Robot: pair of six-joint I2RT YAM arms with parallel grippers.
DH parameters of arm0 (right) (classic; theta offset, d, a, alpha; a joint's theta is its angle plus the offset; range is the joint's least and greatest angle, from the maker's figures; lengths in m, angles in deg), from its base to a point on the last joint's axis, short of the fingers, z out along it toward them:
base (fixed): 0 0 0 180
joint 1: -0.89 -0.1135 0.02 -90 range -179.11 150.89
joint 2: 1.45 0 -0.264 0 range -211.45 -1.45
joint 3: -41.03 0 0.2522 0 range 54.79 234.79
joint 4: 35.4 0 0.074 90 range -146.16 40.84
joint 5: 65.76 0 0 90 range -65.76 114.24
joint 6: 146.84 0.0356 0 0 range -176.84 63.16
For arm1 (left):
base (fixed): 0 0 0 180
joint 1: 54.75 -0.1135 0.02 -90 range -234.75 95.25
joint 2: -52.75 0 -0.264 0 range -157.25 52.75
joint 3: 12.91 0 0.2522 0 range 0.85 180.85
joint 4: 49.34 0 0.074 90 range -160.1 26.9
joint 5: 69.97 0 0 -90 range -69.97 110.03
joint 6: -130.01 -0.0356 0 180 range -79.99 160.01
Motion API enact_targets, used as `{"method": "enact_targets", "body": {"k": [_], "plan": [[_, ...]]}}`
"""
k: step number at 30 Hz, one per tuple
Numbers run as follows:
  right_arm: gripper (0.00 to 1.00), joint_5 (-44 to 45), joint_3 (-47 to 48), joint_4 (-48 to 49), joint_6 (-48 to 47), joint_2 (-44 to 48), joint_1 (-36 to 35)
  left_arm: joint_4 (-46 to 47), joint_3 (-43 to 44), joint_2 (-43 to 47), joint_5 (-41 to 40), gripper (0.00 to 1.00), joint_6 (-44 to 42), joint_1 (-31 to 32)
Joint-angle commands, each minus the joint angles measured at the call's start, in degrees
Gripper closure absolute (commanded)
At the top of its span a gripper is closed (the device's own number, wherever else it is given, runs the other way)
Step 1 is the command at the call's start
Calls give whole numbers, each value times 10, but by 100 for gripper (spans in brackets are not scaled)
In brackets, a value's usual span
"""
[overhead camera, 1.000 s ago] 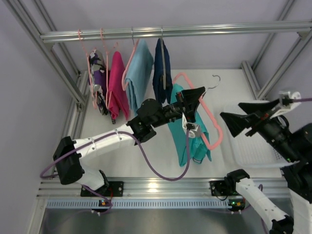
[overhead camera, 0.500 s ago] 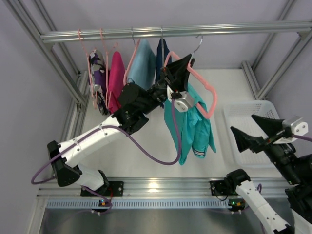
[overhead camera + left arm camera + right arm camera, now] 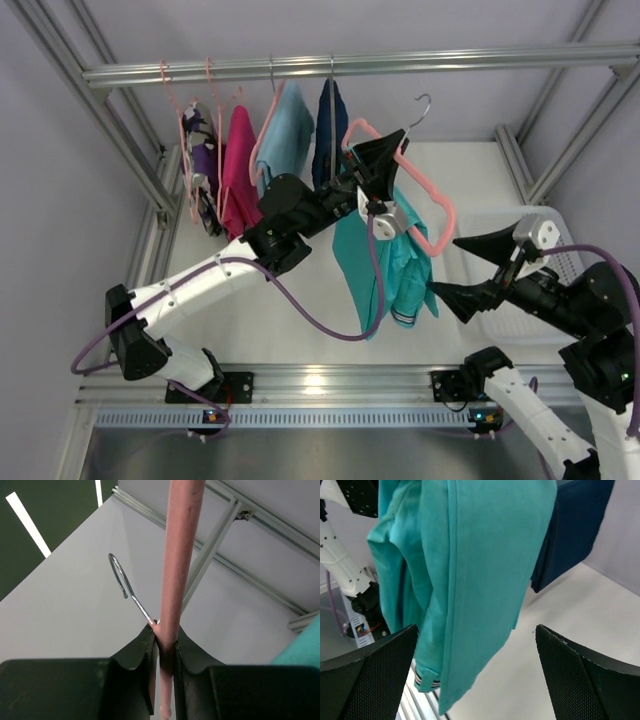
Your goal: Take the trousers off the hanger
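Observation:
The teal trousers (image 3: pixel 385 265) hang folded over the salmon-pink hanger (image 3: pixel 432 208), held in the air below the rail. My left gripper (image 3: pixel 383 160) is shut on the hanger near its silver hook (image 3: pixel 421 107); in the left wrist view the pink bar (image 3: pixel 181 555) runs between the shut fingers, next to the hook (image 3: pixel 125 585). My right gripper (image 3: pixel 478 270) is open, just right of the trousers' lower edge and apart from them. The right wrist view shows the trousers (image 3: pixel 470 565) hanging ahead of the wide-open fingers (image 3: pixel 375 670).
A metal rail (image 3: pixel 360 66) at the back carries pink hangers with magenta (image 3: pixel 238 175) and sky-blue (image 3: pixel 288 140) garments and a navy garment (image 3: pixel 333 135). A white basket (image 3: pixel 535 320) sits on the table at the right, under my right arm.
My left gripper shifted the hanger and trousers slightly left and up. My right gripper swung down and left, from beside the basket to close by the trousers' lower right edge.

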State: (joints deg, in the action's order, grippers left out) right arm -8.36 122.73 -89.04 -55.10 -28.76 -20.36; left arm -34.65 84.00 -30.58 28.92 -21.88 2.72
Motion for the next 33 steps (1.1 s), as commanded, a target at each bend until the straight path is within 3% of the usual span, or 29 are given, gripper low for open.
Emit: {"method": "enact_targets", "body": {"k": [1,7,16,21,25,28,31,32,33], "plan": [[1,-59,13,44,12,-27,-7,73,4,12,19,100,-13,1],[2,-55,-11,86,-9,-54,-7,63,17,11,30,100,-6,1],[16,4,-61,180,35,-62,-7,44,17,23,41,100,24,9],[10,-72,-65,224,63,-79,-7,42,13,22,40,100,19,13],[10,-84,-72,239,66,-85,-7,46,14,19,37,100,24,14],[31,-54,-66,231,62,-99,-8,50,12,19,37,100,29,18],[72,-41,-51,222,49,-109,-6,49,5,26,36,100,34,21],[92,-24,-43,219,49,-109,-6,47,-1,30,35,100,36,22],[100,-11,-39,214,50,-108,-6,47,-5,33,33,100,41,22]]}}
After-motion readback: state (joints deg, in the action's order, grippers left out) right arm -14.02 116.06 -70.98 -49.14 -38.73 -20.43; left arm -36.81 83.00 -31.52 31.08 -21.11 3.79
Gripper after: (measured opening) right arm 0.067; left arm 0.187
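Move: The middle of the teal trousers lies about 13 cm left of the open right hand, 3 cm ahead and some 4 cm above it. Their pink hanger stands about 12 cm ahead of that hand, 8 cm left and 10 cm up; the navy trousers roughly 28 cm ahead, 24 cm left and 8 cm higher. The left hand already grips the hanger; from it the teal trousers hang about 17 cm back, 2 cm left and 15 cm below. Right hand reaches about 5 cm forward, 4 left, then pinches the teal trousers; left keeps the hanger. ##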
